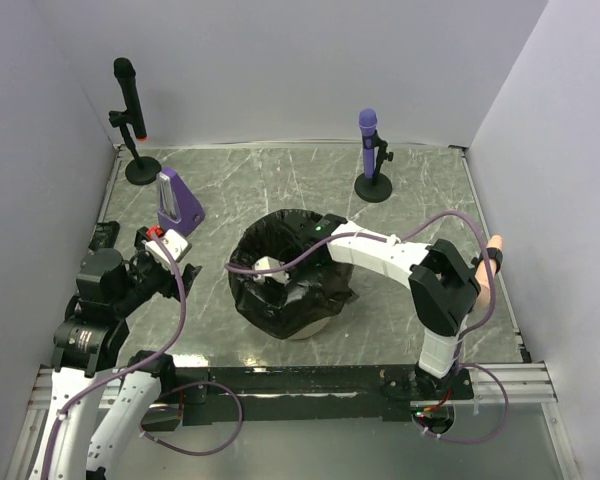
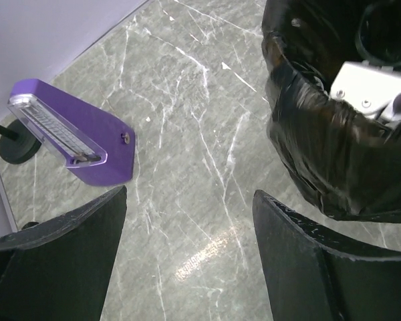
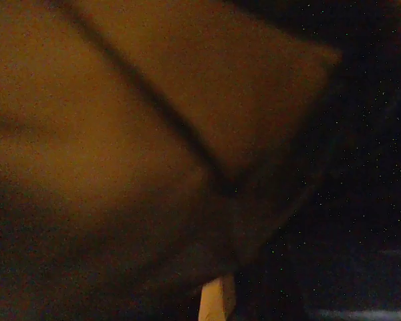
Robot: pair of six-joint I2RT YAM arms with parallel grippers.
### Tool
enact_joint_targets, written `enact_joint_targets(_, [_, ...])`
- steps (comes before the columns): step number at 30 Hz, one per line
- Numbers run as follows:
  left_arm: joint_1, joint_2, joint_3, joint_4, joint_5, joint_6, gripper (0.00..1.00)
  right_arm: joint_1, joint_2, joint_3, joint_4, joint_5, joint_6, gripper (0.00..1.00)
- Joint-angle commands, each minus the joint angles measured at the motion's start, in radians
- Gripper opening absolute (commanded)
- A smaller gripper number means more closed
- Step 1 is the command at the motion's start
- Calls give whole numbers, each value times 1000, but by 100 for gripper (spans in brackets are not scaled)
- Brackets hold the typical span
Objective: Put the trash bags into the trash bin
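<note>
A glossy black trash bag (image 1: 285, 285) is draped over and into the trash bin in the middle of the table. Only a pale sliver of the trash bin (image 1: 308, 331) shows under the bag's lower edge. My right arm reaches from the right into the bag's mouth. Its white wrist (image 1: 267, 265) shows there, but the fingers are hidden inside. The right wrist view is dark, with only dim brown surfaces. My left gripper (image 2: 190, 194) hangs open over bare table, left of the bag (image 2: 321, 147), holding nothing.
A purple metronome (image 1: 179, 200) stands left of the bin, close to my left gripper. A black microphone on a stand (image 1: 130, 110) is at the back left. A purple microphone on a stand (image 1: 370, 150) is at the back right. Walls close in three sides.
</note>
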Motion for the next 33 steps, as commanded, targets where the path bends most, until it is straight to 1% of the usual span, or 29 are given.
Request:
enact_joint_targets(1, [7,18,12,21,7,-31,80,4,10,-63,96,-21,2,38])
enact_joint_targets(10, [7,34,-8,30,40,-34,80,4,17,-103,154,-17,53,43])
enact_joint_targets(14, [7,42,-14,51,49,-34,80,4,-29,-106,153,-9,77,48])
enact_joint_targets(23, [7,52,-43,70,79,11,79,5,-282,-58,113,28,183,75])
enact_joint_targets(27, [7,78,-48,94,98,15,79,5,-342,-5,93,54,186,76])
enact_joint_targets(29, [9,94,-42,123,86,-6,79,4,-373,29,81,80,194,77])
enact_joint_targets(31, [7,110,-18,172,49,-63,79,-1,-408,52,122,167,241,79])
enact_joint_targets(32, [9,118,-7,203,31,-89,80,-7,-427,66,162,214,287,83])
enact_joint_targets(33, [7,124,2,234,-9,-123,82,-31,-443,84,199,260,353,94])
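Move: The right hand is already deep inside the bag-lined trash bin, its fingers near the left wall. The bin's middle is about level with it forward, 4 cm to its right and 4 cm higher, with the floor a few centimetres below. The purple metronome stands about 16 cm ahead and 23 cm left, the purple microphone about 24 cm ahead and 19 cm right. From the left hand, the bin's middle is roughly 19 cm right, level forward and 15 cm below. Against the black bag inside the bin, the right hand pushes some 3 cm farther down and pauses near the floor, then opens its fingers wide and rises quickly, about 15 cm off the bottom, its wrist swinging up some 20 degrees. The left hand, open and free, eases down, forward and right about 3 cm towards the bin. ##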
